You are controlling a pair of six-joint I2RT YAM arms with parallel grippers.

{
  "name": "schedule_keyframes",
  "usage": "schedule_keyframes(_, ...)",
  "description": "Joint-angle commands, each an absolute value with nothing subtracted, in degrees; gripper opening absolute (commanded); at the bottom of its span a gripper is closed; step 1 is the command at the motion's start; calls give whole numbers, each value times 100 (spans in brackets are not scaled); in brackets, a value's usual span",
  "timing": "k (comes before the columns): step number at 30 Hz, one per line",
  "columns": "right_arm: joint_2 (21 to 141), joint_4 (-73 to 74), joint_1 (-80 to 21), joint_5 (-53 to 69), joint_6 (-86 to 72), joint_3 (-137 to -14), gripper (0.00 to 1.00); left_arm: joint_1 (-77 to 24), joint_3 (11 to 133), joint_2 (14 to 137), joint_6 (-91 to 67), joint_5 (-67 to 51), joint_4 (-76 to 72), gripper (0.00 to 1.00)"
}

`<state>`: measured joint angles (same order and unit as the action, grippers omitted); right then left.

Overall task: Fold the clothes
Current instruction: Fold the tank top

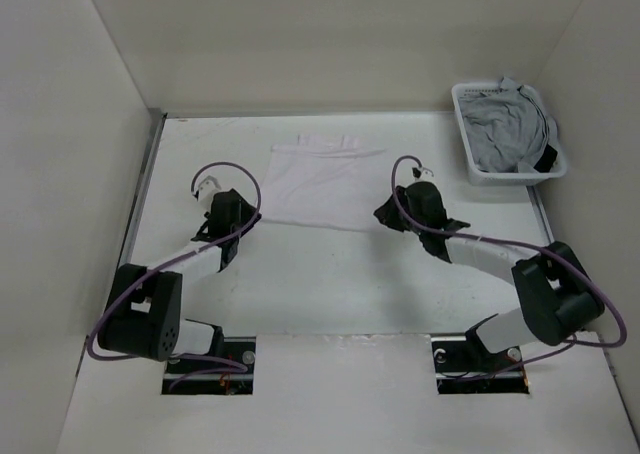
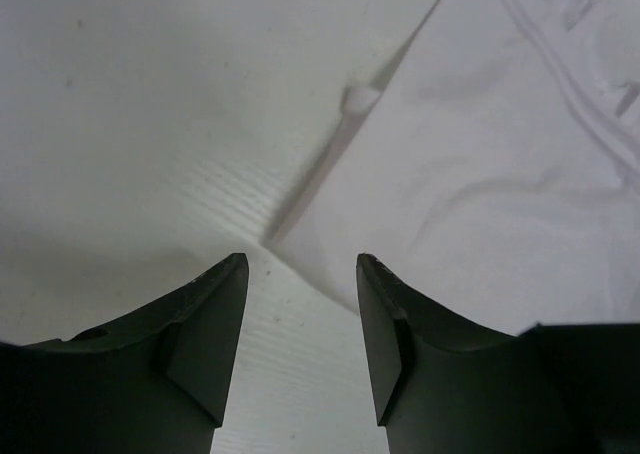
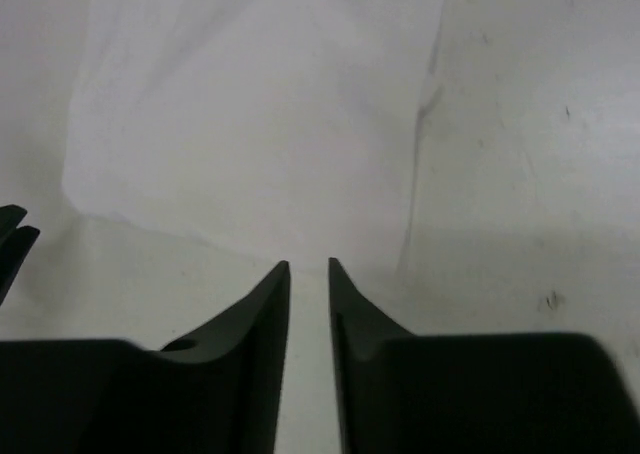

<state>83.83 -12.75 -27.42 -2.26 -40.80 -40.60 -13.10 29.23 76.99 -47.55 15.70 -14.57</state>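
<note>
The clothes (image 1: pixel 322 179), a plain white garment, lie spread flat at the back middle of the table, neckline away from the arms. My left gripper (image 1: pixel 248 217) hangs low by the near left corner. In the left wrist view that corner (image 2: pixel 272 239) lies just ahead of the left gripper (image 2: pixel 300 266), which is open with the cloth's edge and bare table showing between its fingers. My right gripper (image 1: pixel 385 217) is at the garment's near right corner. In the right wrist view the right gripper (image 3: pixel 308 266) stands open by a narrow gap, holding nothing, with the white cloth (image 3: pixel 250 104) right in front of it.
A white basket (image 1: pixel 470 159) at the back right holds a grey garment (image 1: pixel 505 129) with a black patch. White walls close in the table on the left, back and right. The table's right edge runs just past the basket.
</note>
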Motion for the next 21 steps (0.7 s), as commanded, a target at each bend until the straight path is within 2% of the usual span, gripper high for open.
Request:
schedule_keyframes(1,7806,-1845,-2948,-746,-4298,-3412,33,-1156,2778,7795,-4913,749,-1828,47)
schedule_keyframes(5,7445,-1863,-3036,-826,-4394,-2796,45,-954,2769,8094,-5053,554,-1924,46)
schedule_keyframes(12,8032,-2591,-3037,-554,-4780,-2575,50,-901,2891,8691,-5387,685,-2381,40)
schedule_keyframes(18,8981,-3479,-2870,-185,-5203,-2689,51,-892,2962,9167,-5555,703,-2803,22)
schedule_keyframes(21,9245,-3770,-2817,-176,-5378,-2681,45,-875,2909,9185,-5572,729,-2830,13)
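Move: The folded tank top's near-left corner lies about 2 cm ahead of the left hand, 1 cm to its right and 5 cm below. Its near-right corner is roughly 2 cm back from the right hand, neither left nor right, and 8 cm below. The shoulder straps lie at the far side, some 22 cm ahead and 14 cm right of the left hand, which is 19 cm ahead and 13 cm left of the right hand. On the tank top's near-left fold corner the left hand sinks about 4 cm, easing slightly back and then forward, rolling its left side down some 10 degrees as its fingers close around the cloth edge. The right hand goes down about 6 cm onto the near-right corner, first drawing back 5 cm, then coming forward again, its fingers opening to straddle that corner. ##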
